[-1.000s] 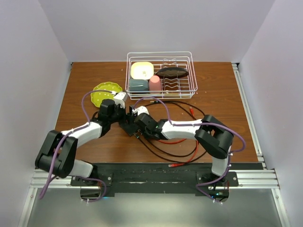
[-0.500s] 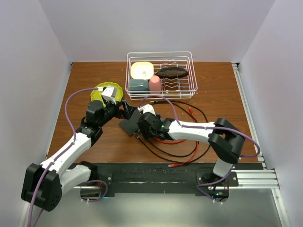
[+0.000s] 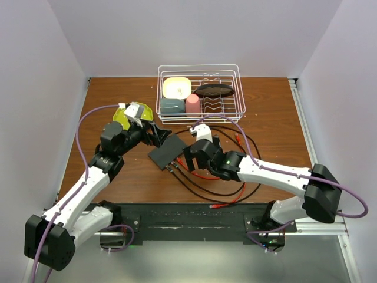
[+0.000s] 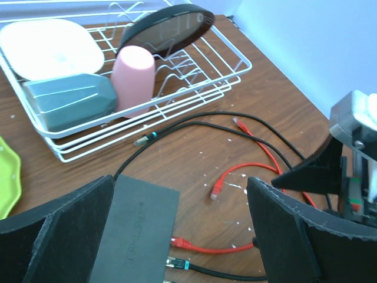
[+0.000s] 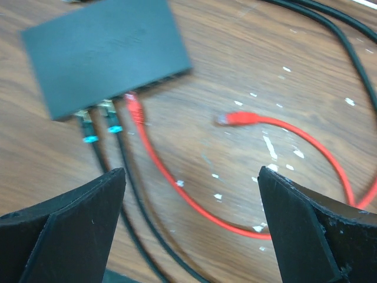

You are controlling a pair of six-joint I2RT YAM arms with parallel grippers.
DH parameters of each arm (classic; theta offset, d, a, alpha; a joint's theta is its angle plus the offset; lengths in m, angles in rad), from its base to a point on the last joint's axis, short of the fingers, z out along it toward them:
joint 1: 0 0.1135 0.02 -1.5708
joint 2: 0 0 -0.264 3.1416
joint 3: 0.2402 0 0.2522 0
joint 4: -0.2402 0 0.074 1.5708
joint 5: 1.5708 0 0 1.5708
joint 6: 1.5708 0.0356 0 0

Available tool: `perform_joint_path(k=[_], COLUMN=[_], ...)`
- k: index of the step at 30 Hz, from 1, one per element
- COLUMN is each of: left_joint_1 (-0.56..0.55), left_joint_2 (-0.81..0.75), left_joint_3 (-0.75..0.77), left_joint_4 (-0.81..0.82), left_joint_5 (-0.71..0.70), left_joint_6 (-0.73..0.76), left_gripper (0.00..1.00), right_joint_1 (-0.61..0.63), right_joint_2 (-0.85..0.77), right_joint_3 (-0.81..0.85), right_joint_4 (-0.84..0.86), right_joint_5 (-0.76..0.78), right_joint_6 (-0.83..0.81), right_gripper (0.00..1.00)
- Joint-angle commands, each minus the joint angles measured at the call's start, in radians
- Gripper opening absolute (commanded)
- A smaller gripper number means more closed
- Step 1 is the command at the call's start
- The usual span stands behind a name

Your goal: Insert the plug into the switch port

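Observation:
The switch (image 3: 167, 152) is a flat black box lying on the wooden table; it also shows in the wrist views (image 4: 134, 231) (image 5: 105, 52). A red plug (image 4: 179, 242) (image 5: 133, 107) sits in a socket on its narrow edge, beside two black plugs with teal collars (image 5: 112, 122). My left gripper (image 3: 159, 134) (image 4: 180, 190) hangs open high above and behind the switch, touching nothing. My right gripper (image 3: 189, 154) (image 5: 192, 174) is open too, hovering over the red cable a little back from the sockets.
A loose red plug (image 4: 217, 190) (image 5: 232, 119) lies on the table right of the switch. Red and black cables (image 3: 222, 177) loop toward the front. A white wire dish rack (image 3: 238, 94) with dishes stands behind; a green plate (image 3: 126, 111) lies at the left.
My right gripper has opened, let go of the red plug and drawn back to the right; the plug stays in the switch. The left arm has moved up.

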Motion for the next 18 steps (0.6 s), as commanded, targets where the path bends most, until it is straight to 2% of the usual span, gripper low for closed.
perform_joint_path(k=[1,18], left_joint_1=[-0.006,-0.004], left_joint_2=[-0.009,0.009], left_joint_3=[0.059,0.055], left_joint_4=[0.002,0.013], left_joint_5=[0.078,0.155], left_joint_6=[0.001,0.036], left_gripper=[1.00,1.00], right_joint_1=[-0.015,-0.203], right_joint_2=[-0.015,0.301], right_joint_3=[-0.054,0.041], right_joint_4=[-0.007,0.064], right_joint_5=[0.091,-0.014], right_joint_6=[0.021,-0.154], right_gripper=[0.98,0.99])
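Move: The loose red plug lies about 5 cm ahead of the open right hand, 3 cm to its right and some 12 cm below. At that same depth, the switch's middle is about 5 cm ahead and 11 cm left, and the red plug already in its port is 2 cm ahead and 7 cm left. Another red plug end lies roughly 10 cm ahead and 16 cm right. From the left hand the loose plug is about 16 cm right, 2 cm back and 23 cm down. Towards the loose red plug, away from the switch, the right hand swings right and soon drops steeply, ending about 10 cm lower, 6 cm further right and 4 cm forward. On the way its left side rolls down and its fingers tip lower, some 20 degrees in all, staying wide open and touching nothing yet. The left hand eases about 2 cm back and to the right, open. ##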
